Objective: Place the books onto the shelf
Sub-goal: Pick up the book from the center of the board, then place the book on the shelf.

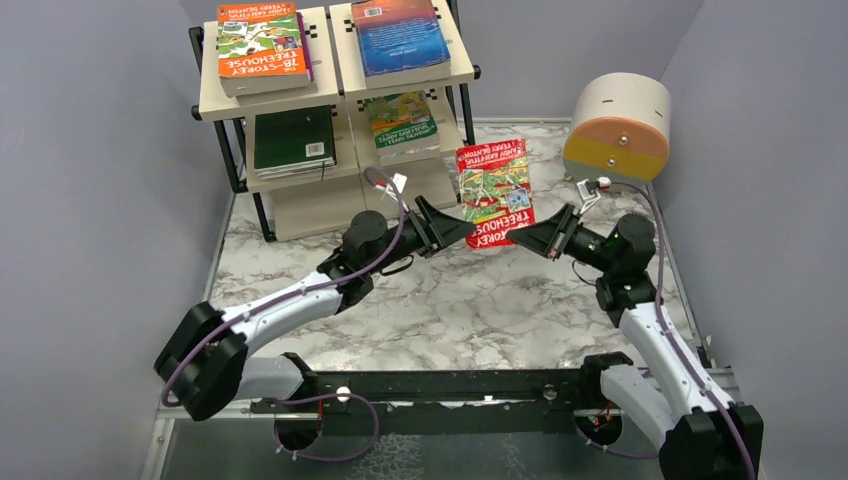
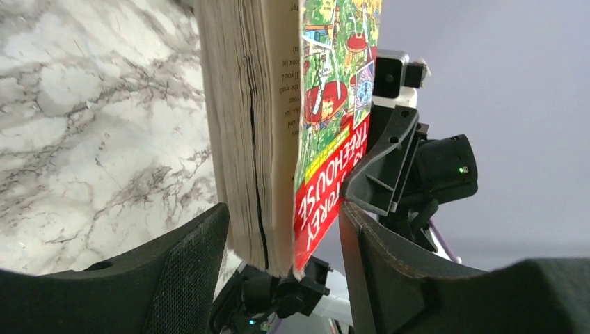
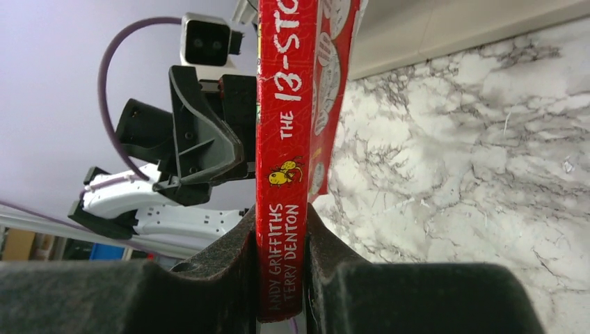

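Note:
A red cartoon book (image 1: pixel 495 190) hangs in the air over the marble table, between both grippers. My right gripper (image 1: pixel 528 235) is shut on its spine (image 3: pixel 284 139), with both pads pressed against it around (image 3: pixel 282 278). My left gripper (image 1: pixel 462 230) is open around the page edge (image 2: pixel 257 125), and a gap shows between the cover and its right finger (image 2: pixel 379 264). The shelf (image 1: pixel 210 98) stands at the back left. It holds an orange book (image 1: pixel 262 45), a blue book (image 1: pixel 400 38), a dark green book (image 1: pixel 293 140) and a green cartoon book (image 1: pixel 402 120).
A round beige-and-orange drum (image 1: pixel 617 125) sits at the back right, just behind my right arm. Grey walls close in both sides. The black frame with the arm bases runs along the near edge (image 1: pixel 450 385).

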Tool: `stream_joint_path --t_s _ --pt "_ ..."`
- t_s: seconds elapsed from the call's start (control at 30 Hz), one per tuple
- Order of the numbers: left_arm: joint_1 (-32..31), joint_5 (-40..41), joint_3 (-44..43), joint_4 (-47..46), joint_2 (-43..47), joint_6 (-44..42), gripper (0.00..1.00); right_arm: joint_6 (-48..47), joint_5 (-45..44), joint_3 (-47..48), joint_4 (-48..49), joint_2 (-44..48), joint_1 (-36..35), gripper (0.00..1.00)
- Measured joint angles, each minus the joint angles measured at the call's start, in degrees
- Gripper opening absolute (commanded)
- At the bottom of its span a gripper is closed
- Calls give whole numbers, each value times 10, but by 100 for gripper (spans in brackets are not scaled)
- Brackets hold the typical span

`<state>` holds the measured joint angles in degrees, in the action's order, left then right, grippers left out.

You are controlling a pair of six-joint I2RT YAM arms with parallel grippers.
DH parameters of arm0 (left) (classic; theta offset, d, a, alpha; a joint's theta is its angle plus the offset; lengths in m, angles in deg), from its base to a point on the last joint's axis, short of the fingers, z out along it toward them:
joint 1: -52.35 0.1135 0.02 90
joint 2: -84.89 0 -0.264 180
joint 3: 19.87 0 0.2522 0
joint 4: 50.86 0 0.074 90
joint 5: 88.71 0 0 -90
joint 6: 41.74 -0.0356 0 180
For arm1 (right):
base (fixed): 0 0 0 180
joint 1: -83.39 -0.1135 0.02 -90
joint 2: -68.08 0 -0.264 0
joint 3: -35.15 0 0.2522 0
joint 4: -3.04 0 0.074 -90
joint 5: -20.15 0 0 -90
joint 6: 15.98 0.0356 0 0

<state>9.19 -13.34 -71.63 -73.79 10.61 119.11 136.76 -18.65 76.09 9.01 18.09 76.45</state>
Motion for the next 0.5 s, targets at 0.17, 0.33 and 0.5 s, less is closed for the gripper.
stream_joint_path --t_s 0.17,0.33,0.5 --pt "-1 60 -39 151 86 -43 55 -35 -19 77 -115 32 5 1" --pt "-1 134 -53 298 191 -83 55 -64 -31 176 -200 35 6 1" --pt "-1 176 -54 379 262 -100 55 -84 -33 308 -244 11 6 1"
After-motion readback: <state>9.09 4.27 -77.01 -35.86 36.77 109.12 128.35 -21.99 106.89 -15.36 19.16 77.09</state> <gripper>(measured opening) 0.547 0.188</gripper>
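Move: The right hand already grips the red treehouse book by its near spine corner, so the book's middle is some 8 cm ahead of it and 3 cm to its left, about level. From that hand, the blue book on the shelf's top right board is about 28 cm ahead, 21 cm left and 14 cm higher; the drawer cabinet is roughly 30 cm ahead, 23 cm right and 15 cm lower. From the open left hand, the red book's middle is 7 cm ahead and 5 cm right, level. The right hand keeps its pinch on the spine and lifts the red book almost straight up by about 15 cm, gathering speed, while its wrist tips back some 15 degrees so the book's far end comes up. The left hand, already opened and free of the book's page side, backs off to its left and somewhat up, away from the book, turning counter-clockwise so its fingers point more forward, and stays open. ##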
